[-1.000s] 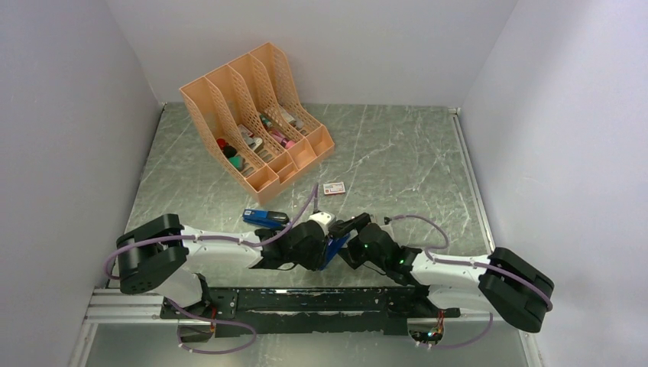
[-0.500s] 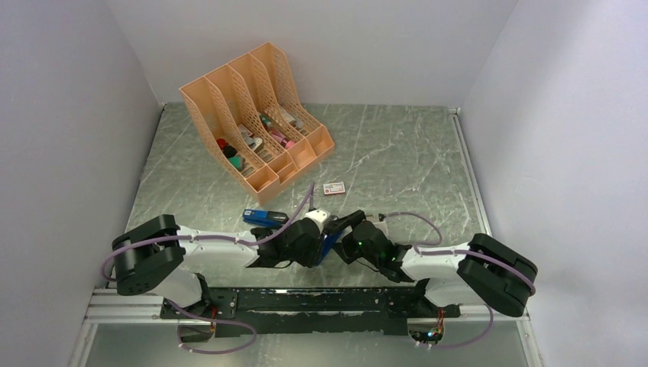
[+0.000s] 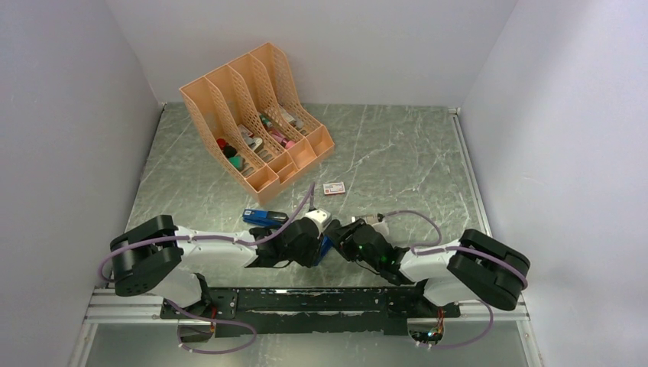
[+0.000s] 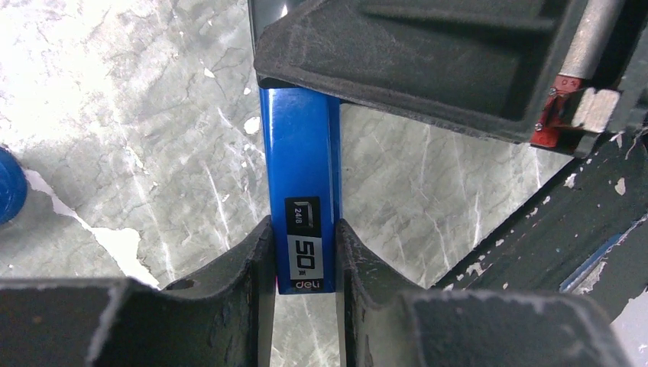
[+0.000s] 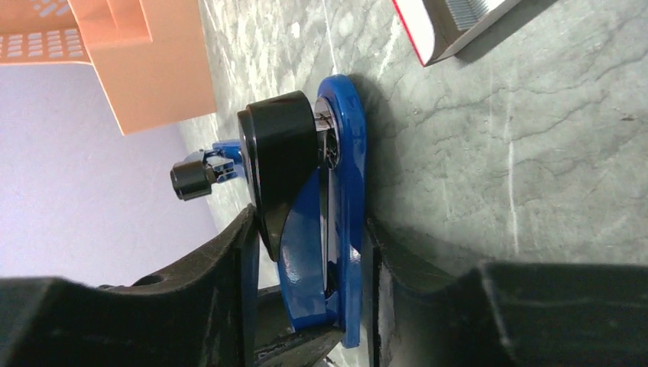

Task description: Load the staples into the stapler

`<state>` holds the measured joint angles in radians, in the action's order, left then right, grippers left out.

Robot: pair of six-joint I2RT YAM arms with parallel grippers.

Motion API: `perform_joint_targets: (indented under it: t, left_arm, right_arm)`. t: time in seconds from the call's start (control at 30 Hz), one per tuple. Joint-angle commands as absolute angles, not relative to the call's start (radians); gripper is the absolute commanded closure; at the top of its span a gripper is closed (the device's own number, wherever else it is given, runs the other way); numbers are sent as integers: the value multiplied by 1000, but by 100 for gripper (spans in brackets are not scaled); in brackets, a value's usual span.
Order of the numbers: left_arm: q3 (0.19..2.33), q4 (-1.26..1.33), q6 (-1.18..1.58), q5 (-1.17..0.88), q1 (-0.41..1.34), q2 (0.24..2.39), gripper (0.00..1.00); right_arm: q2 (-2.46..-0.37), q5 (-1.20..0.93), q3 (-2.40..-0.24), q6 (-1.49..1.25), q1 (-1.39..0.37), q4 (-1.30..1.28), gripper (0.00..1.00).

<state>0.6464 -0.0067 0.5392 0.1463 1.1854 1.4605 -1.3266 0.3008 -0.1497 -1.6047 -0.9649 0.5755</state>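
A blue stapler (image 3: 325,248) sits low over the table between my two grippers. My left gripper (image 4: 302,229) is shut on its narrow blue body (image 4: 300,168), which carries a black-and-white label. From the other side my right gripper (image 5: 309,229) is shut on the stapler (image 5: 345,153). One pad lies against its blue base and the other against its black cap. The white-and-red box (image 3: 334,188) lies on the table beyond. In the right wrist view a silvery ribbed block of staples (image 5: 475,9) shows in that box (image 5: 416,27).
An orange desk organiser (image 3: 256,115) with several small items stands at the back left. A second blue-and-black object (image 3: 264,217) lies left of the grippers. White walls close in the marbled table (image 3: 405,153) on three sides.
My right gripper has moved only slightly and its jaws have closed from wide open onto the stapler. The left gripper has kept its hold and barely moved.
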Motion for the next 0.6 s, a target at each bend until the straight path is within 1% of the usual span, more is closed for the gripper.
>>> perform_joint_targets:
  t: [0.0, 0.03, 0.07, 0.13, 0.3, 0.5, 0.57]
  left_arm:
    - [649, 18, 529, 11, 1224, 1412, 93]
    - [650, -5, 526, 20, 1224, 1408, 93]
    - [652, -30, 521, 34, 1223, 1404, 93]
    - [675, -99, 498, 51, 1218, 1398, 93]
    - [726, -200, 384, 46, 1194, 1392, 93]
    - [762, -206, 102, -32, 1187, 1415, 93]
    - [777, -178, 15, -63, 1189, 1430, 92]
  right_arm:
    - [-1302, 402, -121, -1496, -958, 412, 41]
    - [-1267, 418, -128, -1471, -958, 378, 31]
    - [-1229, 432, -136, -1443, -958, 342, 26]
    - [-1138, 466, -153, -1388, -958, 251, 20]
    - [-879, 583, -206, -1287, -957, -31, 8]
    - [-609, 752, -305, -1065, -957, -215, 7]
    - [-563, 812, -343, -1019, -957, -260, 7]
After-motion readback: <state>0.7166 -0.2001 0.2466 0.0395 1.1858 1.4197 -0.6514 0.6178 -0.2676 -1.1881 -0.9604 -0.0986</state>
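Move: The stapler is already held: its rear end sits in the left gripper, with its middle about 4 cm ahead and 3 cm right of that hand, while the right fingers flank the front half, the middle roughly 2 cm back and level sideways. From the right hand, the open staple tray lies some 5 cm ahead and 10 cm right, the closed staple box 13 cm ahead and 2 cm right, and the second stapler 5 cm ahead and 16 cm left; these rest about 2 cm lower. Open the right gripper nearly wide to free the stapler's front half, slide the hand off to the right and then lift it clear, about 9 cm up and 8 cm right in all, tipping the fingers up and rolling the left side down. Keep the left grip on the rear end, ease back and left slightly, and swing the stapler clockwise some 15 degrees. ##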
